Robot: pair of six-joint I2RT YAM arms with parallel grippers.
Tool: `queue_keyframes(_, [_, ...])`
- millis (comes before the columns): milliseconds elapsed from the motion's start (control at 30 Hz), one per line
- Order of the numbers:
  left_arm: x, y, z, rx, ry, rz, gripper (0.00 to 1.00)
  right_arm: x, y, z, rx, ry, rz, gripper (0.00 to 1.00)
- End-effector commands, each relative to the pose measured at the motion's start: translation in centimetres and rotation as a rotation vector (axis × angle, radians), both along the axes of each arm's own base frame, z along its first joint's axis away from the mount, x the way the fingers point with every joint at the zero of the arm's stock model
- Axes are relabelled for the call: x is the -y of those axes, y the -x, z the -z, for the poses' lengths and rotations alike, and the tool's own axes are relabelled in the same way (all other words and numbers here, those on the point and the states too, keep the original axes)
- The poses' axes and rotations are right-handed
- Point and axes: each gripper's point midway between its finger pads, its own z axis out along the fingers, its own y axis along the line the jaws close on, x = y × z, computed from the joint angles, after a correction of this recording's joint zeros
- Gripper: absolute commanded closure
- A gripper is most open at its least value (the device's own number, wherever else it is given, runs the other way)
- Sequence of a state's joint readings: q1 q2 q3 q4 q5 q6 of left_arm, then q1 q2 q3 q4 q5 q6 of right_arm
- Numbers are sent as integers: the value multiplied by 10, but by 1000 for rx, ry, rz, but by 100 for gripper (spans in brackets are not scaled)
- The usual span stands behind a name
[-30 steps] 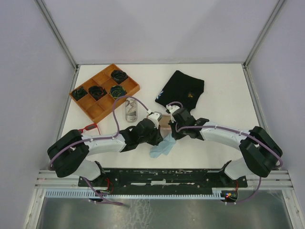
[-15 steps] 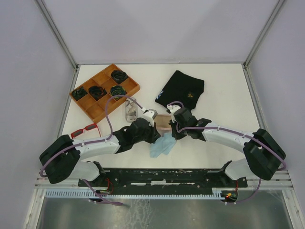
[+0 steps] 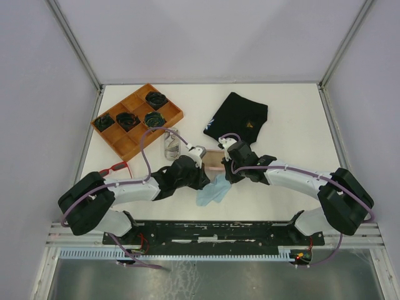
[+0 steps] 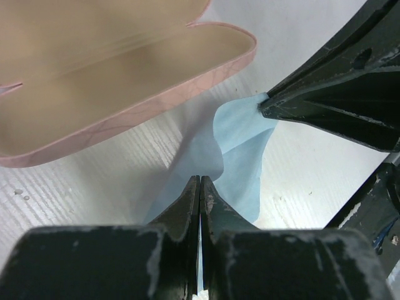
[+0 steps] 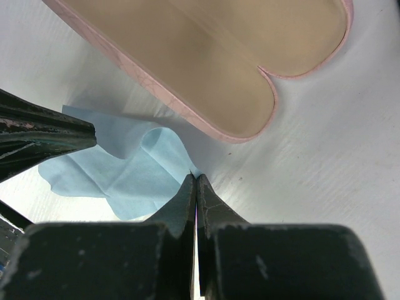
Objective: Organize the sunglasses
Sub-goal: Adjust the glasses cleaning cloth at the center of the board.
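The red-framed sunglasses (image 3: 115,168) lie at the left of the table, partly under my left arm. A greyish oblong item (image 3: 170,145) beside the tray is too small to tell apart. An open pink glasses case (image 3: 214,159) (image 4: 125,81) (image 5: 206,69) lies between my two grippers, and its beige inside holds nothing. A light blue cloth (image 3: 212,191) (image 4: 240,156) (image 5: 125,175) hangs between them just in front of the case. My left gripper (image 3: 204,177) (image 4: 200,182) is shut on one edge of it. My right gripper (image 3: 225,175) (image 5: 196,179) is shut on the opposite corner.
A wooden compartment tray (image 3: 123,140) with coiled dark items stands at the back left. A black fabric piece (image 3: 239,117) lies at the back centre-right. Walls enclose the white table (image 3: 294,125) on three sides.
My left arm's elbow has swung left and back again, uncovering more of the red sunglasses. Both grippers stay pinched on the blue cloth beside the case.
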State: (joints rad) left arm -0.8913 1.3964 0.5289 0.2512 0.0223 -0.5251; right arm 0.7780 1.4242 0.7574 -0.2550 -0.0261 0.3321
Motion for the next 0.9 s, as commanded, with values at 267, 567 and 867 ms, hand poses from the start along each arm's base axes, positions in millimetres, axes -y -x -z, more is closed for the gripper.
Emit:
queue_keyframes(267, [2, -11, 0, 69, -5, 19, 92, -7, -6, -3, 18, -20, -3, 100])
queue_keyframes(567, [0, -16, -3, 77, 9, 10, 70, -8, -6, -2, 13, -23, -6, 100])
queue_keyframes(867, [0, -12, 1, 63, 11, 28, 63, -8, -5, -1, 8, -25, -4, 100])
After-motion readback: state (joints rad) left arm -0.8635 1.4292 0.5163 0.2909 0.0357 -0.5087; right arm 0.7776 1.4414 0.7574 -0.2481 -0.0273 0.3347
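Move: The cleaning cloth's middle lies about 3 cm back and 2 cm to the right of the left fingers and some 2 cm below them; from the right fingers, which pinch its corner, it lies about 5 cm left, 3 cm back and 2 cm below. The open glasses case stands some 8 cm straight ahead of the left hand, or about 8 cm ahead and 7 cm left of the right one. The silver case is roughly 14 cm ahead and 13 cm left of the left hand. The left hand sinks about 1 cm towards the table with the edge of the cleaning cloth between its nearly shut fingertips, then parts its fingers to about a third and lets the edge go, easing just under 1 cm forward towards the open case as they open. The right hand keeps its shut pinch on the cloth's other upper corner and stays in place beside the case's near side, settling only some half a centimetre, neither wrist turning. ##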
